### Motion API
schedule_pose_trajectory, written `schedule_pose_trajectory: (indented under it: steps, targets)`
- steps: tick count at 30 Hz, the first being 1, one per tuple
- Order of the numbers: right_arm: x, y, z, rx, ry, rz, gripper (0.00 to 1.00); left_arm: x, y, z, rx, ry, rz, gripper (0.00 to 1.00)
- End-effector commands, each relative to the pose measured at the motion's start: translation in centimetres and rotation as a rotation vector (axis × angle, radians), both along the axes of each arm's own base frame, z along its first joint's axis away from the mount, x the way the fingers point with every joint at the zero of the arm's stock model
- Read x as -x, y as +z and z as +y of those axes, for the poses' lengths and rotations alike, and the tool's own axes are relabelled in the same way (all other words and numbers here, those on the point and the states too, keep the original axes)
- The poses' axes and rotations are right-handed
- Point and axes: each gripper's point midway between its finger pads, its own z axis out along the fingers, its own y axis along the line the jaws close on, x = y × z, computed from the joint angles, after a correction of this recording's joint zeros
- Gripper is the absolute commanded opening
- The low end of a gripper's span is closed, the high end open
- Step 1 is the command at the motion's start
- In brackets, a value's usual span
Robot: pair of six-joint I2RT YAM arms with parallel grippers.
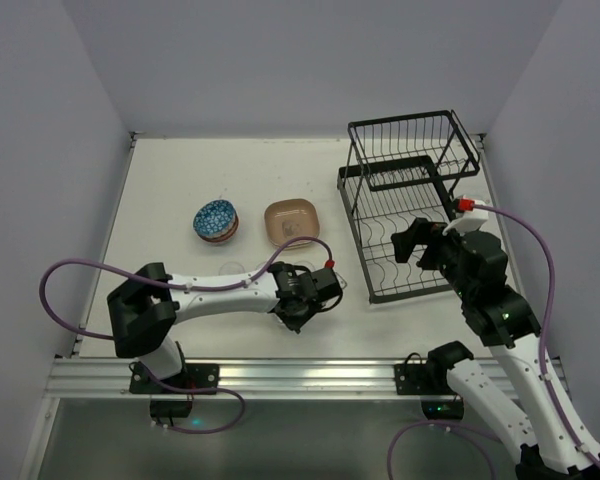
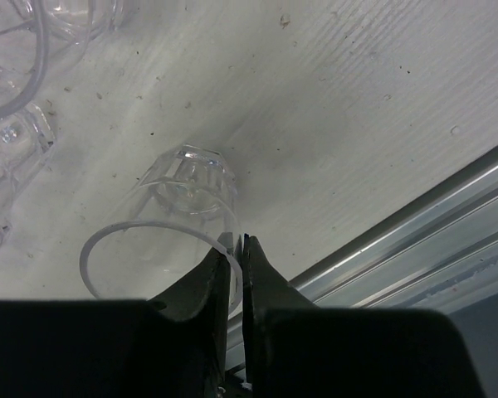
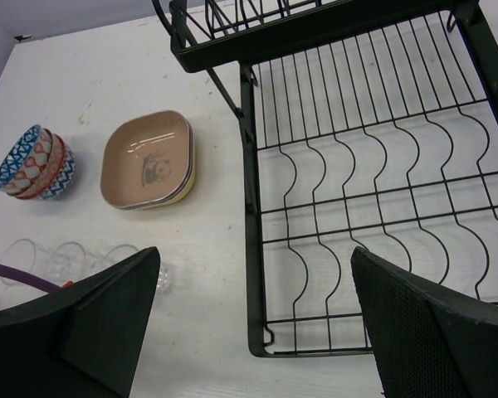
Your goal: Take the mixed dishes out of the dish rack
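Note:
My left gripper point(image 2: 239, 242) is shut on the rim of a clear glass cup point(image 2: 183, 207). The cup's wall is pinched between the fingers and its base is down at the white table. From above, the left gripper point(image 1: 305, 300) sits near the table's front edge. Three more glass cups point(image 3: 66, 257) stand beside it. Two stacked patterned bowls point(image 1: 216, 221) and stacked rounded-square plates point(image 1: 291, 221), tan on top, rest mid-table. The black dish rack point(image 1: 410, 190) shows no dishes. My right gripper point(image 1: 420, 245) hangs open over the lower tray point(image 3: 249, 207).
The metal rail point(image 2: 415, 240) at the table's front edge runs close to the held cup. Other clear glasses point(image 2: 17, 66) stand just behind it. White walls enclose the table on three sides. A purple cable point(image 1: 70, 300) loops off the left arm.

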Motion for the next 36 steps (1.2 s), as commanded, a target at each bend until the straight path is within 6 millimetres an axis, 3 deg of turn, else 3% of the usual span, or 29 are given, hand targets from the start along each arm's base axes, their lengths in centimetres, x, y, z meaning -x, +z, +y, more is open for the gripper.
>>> schedule_pose_trajectory:
  steps: [1,7,12,15,16,17,19,21,22,23,24,25,26,27,30,31,33,34,36]
  targets:
    - [0.0,0.0,0.3,0.013,0.027,-0.003,0.99,-0.1,0.5,-2.2,0.068,-0.048,0.003,0.12]
    - [0.1,0.0,0.2,0.013,0.026,-0.003,0.99,-0.6,1.0,-3.0,0.081,-0.049,-0.013,0.22]
    - [0.2,0.1,0.2,0.015,0.03,-0.003,0.99,-1.6,2.3,-2.4,0.073,-0.016,-0.074,0.51]
    - [0.2,0.2,0.2,0.016,0.03,-0.005,0.99,-2.6,4.2,-2.0,0.102,0.019,-0.137,0.67]
    - [0.2,0.3,0.3,0.016,0.034,-0.006,0.99,-3.1,5.7,-1.9,0.136,0.038,-0.168,0.76]
    - [0.3,0.5,0.4,0.013,0.041,-0.01,0.99,-3.9,6.6,-1.5,0.151,0.069,-0.2,0.96]
    - [0.4,0.9,0.5,0.017,0.054,-0.024,0.99,-6.1,10.0,-0.8,0.227,0.152,-0.315,1.0]
    - [0.7,1.8,0.7,0.013,0.076,-0.051,0.99,-10.2,12.7,2.4,0.257,0.324,-0.465,1.0]
    - [0.9,1.9,0.6,0.015,0.076,-0.05,0.99,-11.7,15.3,3.7,0.354,0.424,-0.528,1.0]
    - [1.1,2.7,0.3,0.012,0.063,-0.065,0.99,-13.9,15.5,7.2,0.348,0.554,-0.574,1.0]
    - [1.3,2.7,-0.5,0.027,0.026,-0.057,0.99,-14.7,17.9,9.7,0.412,0.647,-0.653,1.0]
    - [1.4,3.0,-1.0,0.037,0.007,-0.058,0.99,-15.6,18.8,11.2,0.45,0.713,-0.7,1.0]
    - [1.6,3.8,-1.6,0.047,-0.018,-0.068,0.99,-16.2,18.7,14.2,0.436,0.802,-0.738,1.0]
    - [1.8,3.4,-2.7,0.089,-0.065,-0.044,0.99,-15.7,20.4,15.6,0.494,0.837,-0.783,1.0]
    - [2.4,3.9,-4.2,0.135,-0.116,-0.026,0.99,-14.7,22.5,17.9,0.549,0.89,-0.844,1.0]
    - [2.6,4.1,-4.5,0.143,-0.132,-0.023,0.99,-13.9,22.4,18.7,0.512,0.896,-0.837,1.0]
    - [3.0,4.5,-4.7,0.142,-0.132,-0.023,0.99,-12.8,23.9,21.1,0.471,0.951,-0.895,1.0]
    - [3.2,4.9,-4.8,0.137,-0.136,-0.034,0.99,-11.8,23.5,22.7,0.397,0.968,-0.899,1.0]
    - [3.6,5.0,-5.2,0.144,-0.143,-0.037,0.99,-10.1,24.9,25.9,0.345,1.059,-0.989,1.0]
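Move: The left hand already pinches the near side of the fourth glass, whose middle lies about 3 cm ahead, 2 cm left and 3 cm below. A row of three more glasses stands about 12 cm ahead: 2 cm right, 7 cm left and 15 cm left; the tan dish is 26 cm ahead, 1 cm left. From the right hand, the pinched glass lies about 9 cm back, 23 cm left, 22 cm below. Left fingers release the glass, then rise about 24 cm and swing left; right hand lifts 5 cm rightward. ##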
